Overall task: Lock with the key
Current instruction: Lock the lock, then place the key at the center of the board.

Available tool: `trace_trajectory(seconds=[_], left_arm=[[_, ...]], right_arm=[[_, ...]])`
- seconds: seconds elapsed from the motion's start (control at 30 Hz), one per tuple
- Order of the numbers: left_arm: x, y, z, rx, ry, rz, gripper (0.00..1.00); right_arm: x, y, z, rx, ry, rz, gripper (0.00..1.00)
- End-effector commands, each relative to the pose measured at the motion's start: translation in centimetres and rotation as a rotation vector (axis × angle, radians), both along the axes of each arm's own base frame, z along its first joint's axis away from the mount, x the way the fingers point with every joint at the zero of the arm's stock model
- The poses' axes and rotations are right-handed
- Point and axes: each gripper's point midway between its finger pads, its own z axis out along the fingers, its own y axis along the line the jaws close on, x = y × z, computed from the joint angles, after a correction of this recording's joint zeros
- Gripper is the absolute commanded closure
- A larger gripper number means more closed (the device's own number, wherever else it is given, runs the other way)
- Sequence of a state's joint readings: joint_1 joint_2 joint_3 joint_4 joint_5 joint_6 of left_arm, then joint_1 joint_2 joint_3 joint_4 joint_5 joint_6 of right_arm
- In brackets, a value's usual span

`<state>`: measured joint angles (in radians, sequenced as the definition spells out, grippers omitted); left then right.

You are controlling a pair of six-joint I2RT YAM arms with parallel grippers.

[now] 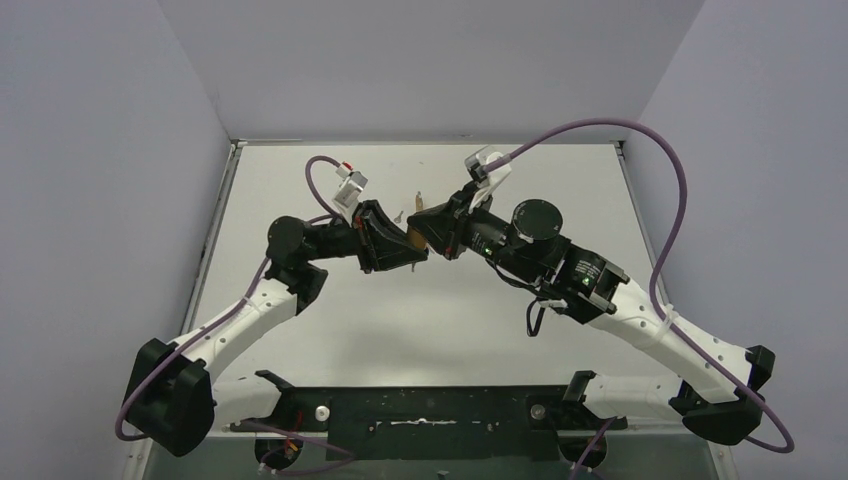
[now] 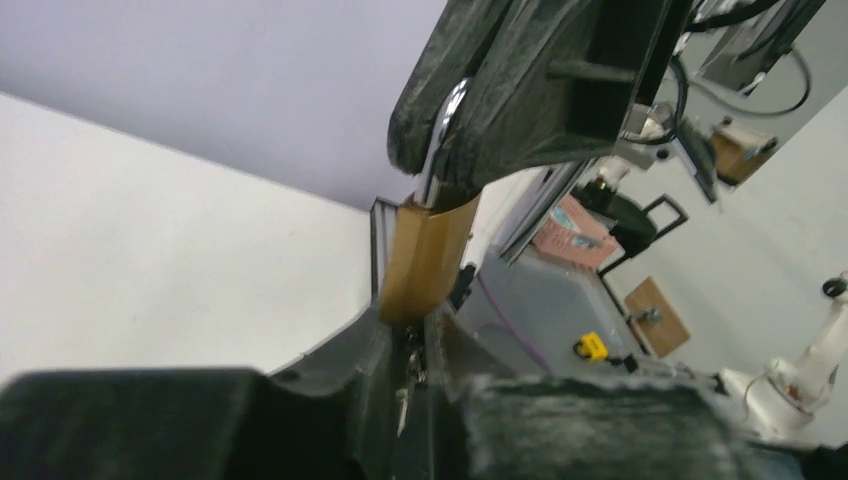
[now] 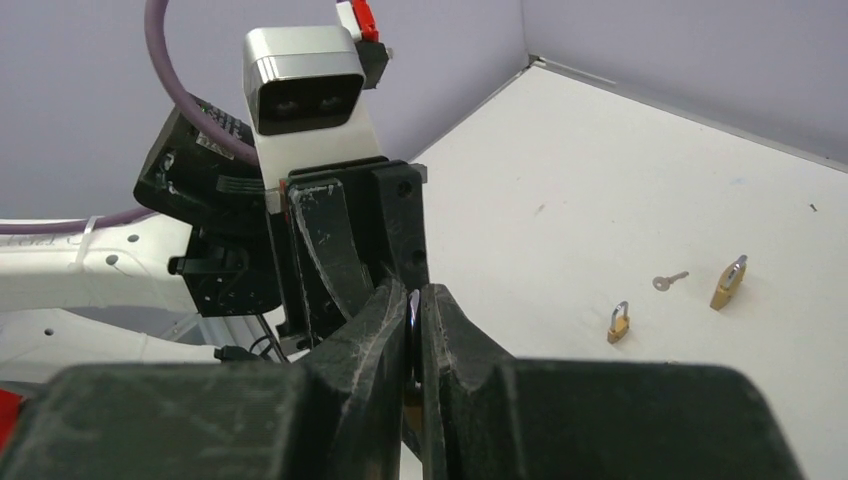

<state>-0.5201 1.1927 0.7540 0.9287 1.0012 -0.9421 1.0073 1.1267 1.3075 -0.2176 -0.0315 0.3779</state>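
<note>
A brass padlock [image 2: 425, 260] hangs in the air between the two arms above the middle of the table [image 1: 420, 320]. My right gripper [image 3: 413, 320] is shut on its silver shackle [image 2: 445, 125] from the side. My left gripper [image 2: 415, 375] has closed in from below the lock body, and a thin silvery key [image 2: 408, 372] shows between its fingers, right at the bottom of the padlock. In the top view the brass body [image 1: 418, 240] shows only as a small patch between the left gripper [image 1: 408, 256] and the right gripper [image 1: 436, 236].
Two more small brass padlocks [image 3: 620, 322] [image 3: 729, 282] and a loose key [image 3: 670, 281] lie on the white table behind the grippers. The table's walls rise at the back and on both sides.
</note>
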Motion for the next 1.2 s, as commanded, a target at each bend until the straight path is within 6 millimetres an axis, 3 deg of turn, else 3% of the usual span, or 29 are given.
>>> trace_trajectory(seconds=[0.0, 0.33, 0.5, 0.63, 0.73, 0.8, 0.93, 1.03, 1.17], left_arm=[[-0.1, -0.3, 2.3, -0.057, -0.096, 0.001, 1.0], [-0.5, -0.2, -0.5, -0.016, -0.043, -0.018, 1.0], [-1.1, -0.6, -4.0, 0.038, 0.034, -0.051, 1.0], [-1.2, -0.7, -7.0, 0.09, 0.119, -0.057, 1.0], [0.6, -0.4, -9.7, 0.17, 0.185, 0.081, 1.0], [2.8, 0.5, -12.1, 0.277, 0.196, 0.262, 1.0], [7.1, 4.8, -16.0, 0.476, 0.224, 0.705, 1.0], [8.4, 7.1, -17.5, 0.506, 0.216, 0.88, 1.0], [9.4, 8.9, -20.9, 0.633, 0.239, 1.057, 1.0]], right_arm=[[-0.1, -0.7, 5.6, 0.137, -0.087, -0.009, 1.0], [1.7, -4.1, 8.2, 0.157, -0.16, -0.113, 1.0], [3.4, -5.7, 9.0, 0.178, -0.193, -0.196, 1.0], [4.6, -6.3, 8.0, 0.18, -0.188, -0.251, 1.0], [5.6, -6.7, 5.8, 0.16, -0.162, -0.313, 1.0], [6.3, -6.9, 3.5, 0.142, -0.128, -0.356, 1.0], [7.5, -7.0, -1.8, 0.084, -0.07, -0.455, 1.0], [7.7, -6.5, -5.9, 0.019, -0.047, -0.525, 1.0], [8.0, -5.1, -11.1, -0.062, -0.02, -0.594, 1.0]])
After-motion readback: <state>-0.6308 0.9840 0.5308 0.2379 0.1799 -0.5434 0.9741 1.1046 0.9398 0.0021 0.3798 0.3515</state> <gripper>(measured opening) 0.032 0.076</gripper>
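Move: The key in the padlock's underside lies right at the left hand's half-open fingertips, with the padlock body about 3 cm above it. From the right hand, which grips the shackle, that key is some 5 cm straight below. On the table, about 35 cm below the left hand, the loose keys lie 21 cm ahead and 3 cm right, and the small padlock 22 cm ahead and 5 cm left. The left fingers shut on the key and hold it while the right hand, keeping its grip on the shackle, eases forward and right; then the left draws down, taking the key away from the padlock, as the right lifts about 4 cm. The left carries on to some 16 cm down, swinging forward-left with a counter-clockwise turn, and the right finally sinks about 15 cm towards the table, turning clockwise. ##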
